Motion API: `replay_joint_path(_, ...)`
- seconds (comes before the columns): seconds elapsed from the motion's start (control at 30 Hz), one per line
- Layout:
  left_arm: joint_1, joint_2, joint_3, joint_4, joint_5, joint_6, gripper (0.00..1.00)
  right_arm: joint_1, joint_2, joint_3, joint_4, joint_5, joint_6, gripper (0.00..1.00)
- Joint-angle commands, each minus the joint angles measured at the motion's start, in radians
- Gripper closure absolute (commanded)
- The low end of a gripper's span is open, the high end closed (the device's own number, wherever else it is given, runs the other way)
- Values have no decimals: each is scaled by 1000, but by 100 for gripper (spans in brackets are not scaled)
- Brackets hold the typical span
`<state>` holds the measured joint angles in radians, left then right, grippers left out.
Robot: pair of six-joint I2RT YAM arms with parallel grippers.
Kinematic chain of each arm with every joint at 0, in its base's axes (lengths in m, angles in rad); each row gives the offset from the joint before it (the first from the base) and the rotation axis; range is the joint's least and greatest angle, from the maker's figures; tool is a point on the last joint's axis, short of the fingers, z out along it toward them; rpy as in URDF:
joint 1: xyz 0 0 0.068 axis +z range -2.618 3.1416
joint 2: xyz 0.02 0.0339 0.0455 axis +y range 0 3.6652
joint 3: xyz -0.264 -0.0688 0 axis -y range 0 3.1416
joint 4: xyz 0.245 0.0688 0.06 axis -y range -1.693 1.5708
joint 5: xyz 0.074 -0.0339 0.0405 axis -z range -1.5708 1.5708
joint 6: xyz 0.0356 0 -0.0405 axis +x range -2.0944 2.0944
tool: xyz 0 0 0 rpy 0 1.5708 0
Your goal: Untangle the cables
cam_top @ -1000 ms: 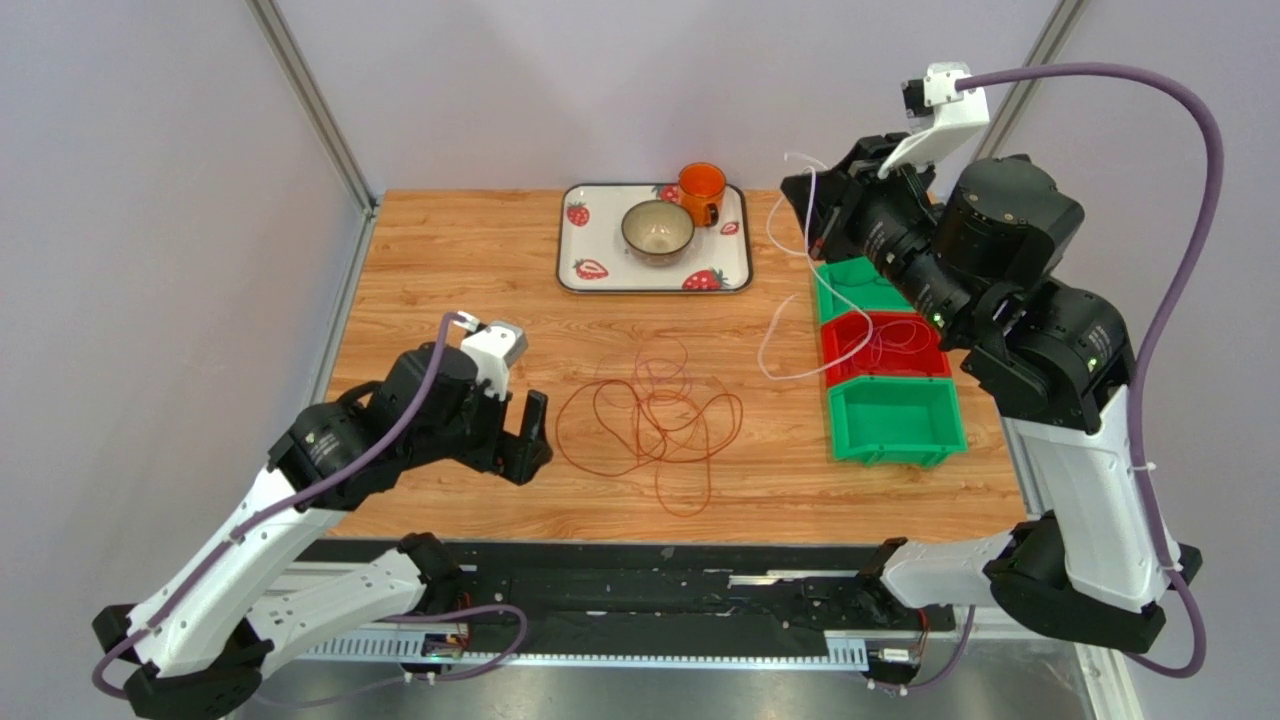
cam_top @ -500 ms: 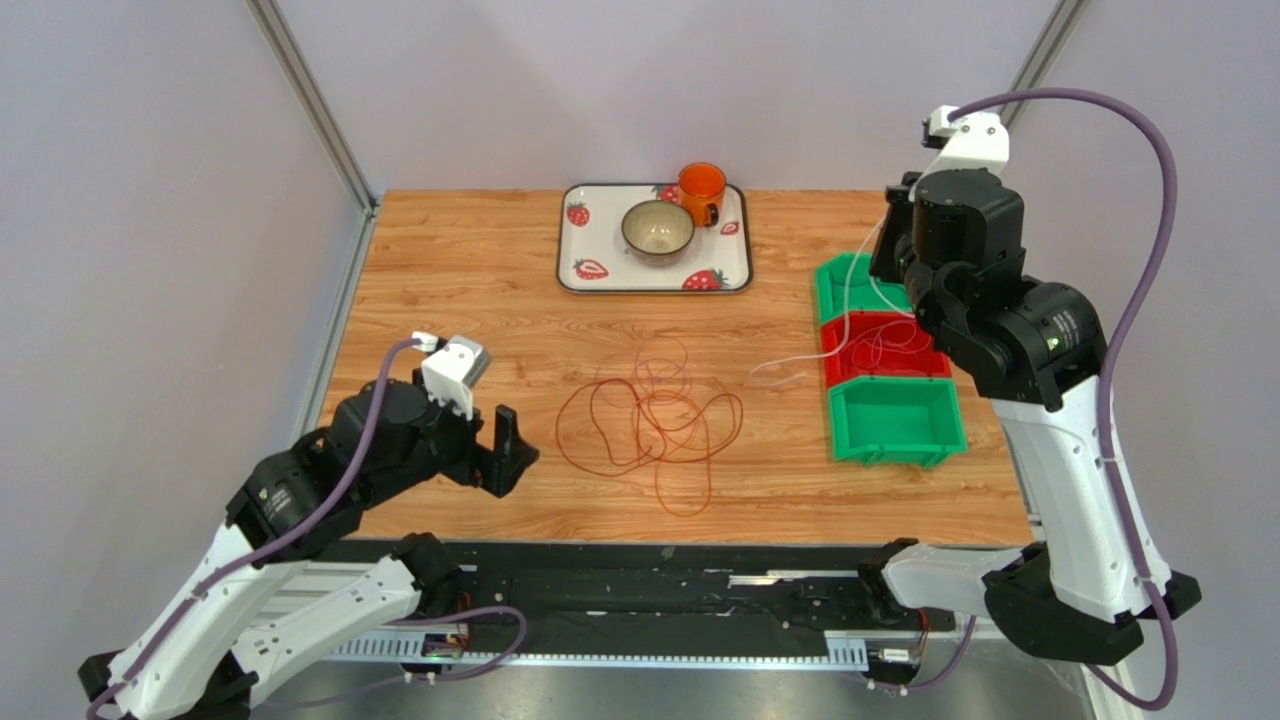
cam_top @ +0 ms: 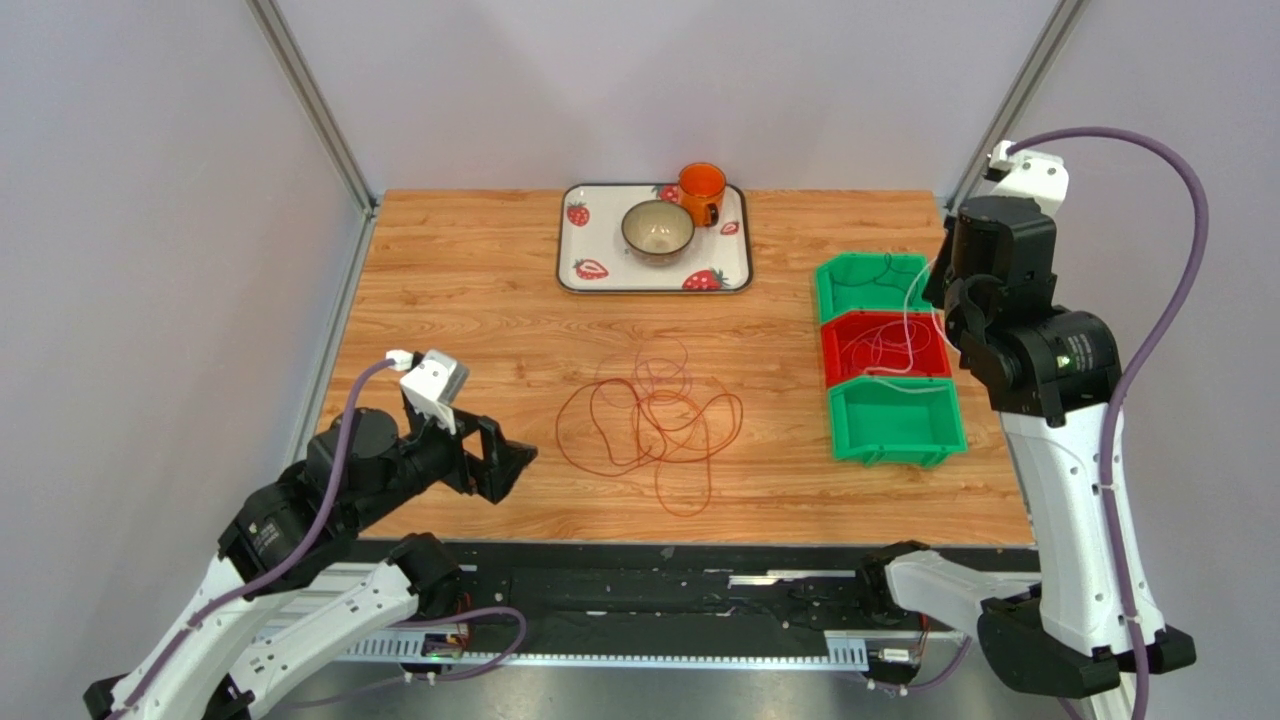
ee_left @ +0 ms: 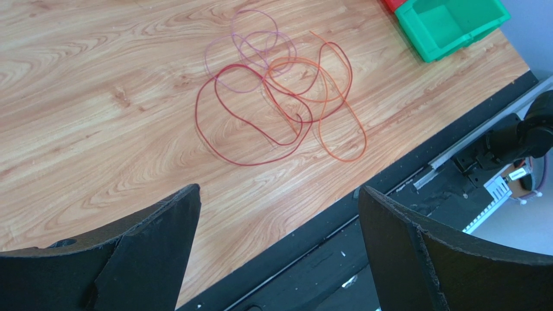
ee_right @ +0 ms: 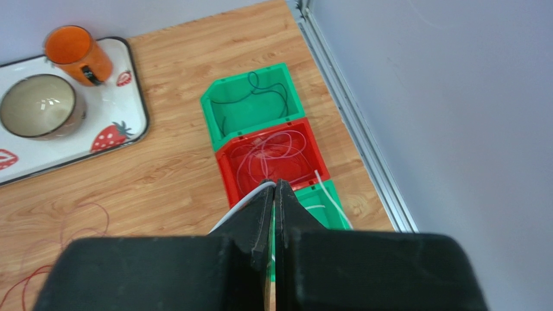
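A tangle of thin cables (cam_top: 654, 420) in red, orange and pale pink lies in loose loops on the wooden table, and shows again as the cables (ee_left: 279, 97) in the left wrist view. My left gripper (ee_left: 278, 191) hangs open and holds nothing, near the table's front edge, left of the tangle. My right gripper (ee_right: 274, 184) is shut on a white cable (ee_right: 272, 155), high above the bins. That cable hangs over the red bin (ee_right: 227, 165), with one end trailing over the near green bin (ee_right: 334, 194). A dark cable (ee_right: 259, 91) lies in the far green bin.
Three bins stand in a row at the right: a far green bin (cam_top: 831, 285), the red bin (cam_top: 830, 348) and the near green bin (cam_top: 894, 435). A strawberry tray (cam_top: 574, 263) at the back holds a bowl (cam_top: 658, 228) and an orange mug (cam_top: 700, 191).
My right arm swung right and down, carrying the white cable off the table to above the bins, where it now drapes. My left gripper turned a little but stayed nearly in place.
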<state>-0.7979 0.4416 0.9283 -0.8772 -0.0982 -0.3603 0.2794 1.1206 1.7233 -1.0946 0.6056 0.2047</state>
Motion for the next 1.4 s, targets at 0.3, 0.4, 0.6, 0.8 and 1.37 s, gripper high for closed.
replay_joint_path(0.3,-7,-29,-23,47,-29,-5,1,-160,-73,-215,102,5,76,100)
replay_joint_path(0.4,-12,-30,-23,43,-40,-8,1,-175,-74,-238,114,-10,82,100)
replay_joint_path(0.6,-21,-29,-26,43,-54,-11,1,-186,-87,-283,114,-39,137,100)
replay_joint_path(0.8,-38,-32,-26,35,-74,-19,1,-227,-116,-387,151,-78,222,100)
replay_joint_path(1.37,-69,-35,-29,26,-110,-29,1,-494,-177,-671,366,-458,357,100)
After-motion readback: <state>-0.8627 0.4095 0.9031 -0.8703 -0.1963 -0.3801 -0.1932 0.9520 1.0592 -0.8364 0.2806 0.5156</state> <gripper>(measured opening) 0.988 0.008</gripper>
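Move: The near green bin, where the white cable in the right fingers is being taken, lies about 9 cm to the right of that hand, only 1 cm farther out and some 38 cm below. The red bin is roughly 13 cm ahead and 10 cm right of the hand, the cable tangle 26 cm to its left and about 1 cm ahead, both at table height. From the left hand the near green bin is about 14 cm ahead, 48 cm right and 25 cm below. The white cable, still pinched in the shut right fingers, is lowered some 17 cm towards the near green bin, with a drift of about 6 cm to the right. The sinking eases midway, then picks up again. On the way the wrist turns clockwise by roughly 20 degrees and its left side rises; the grip is kept. ##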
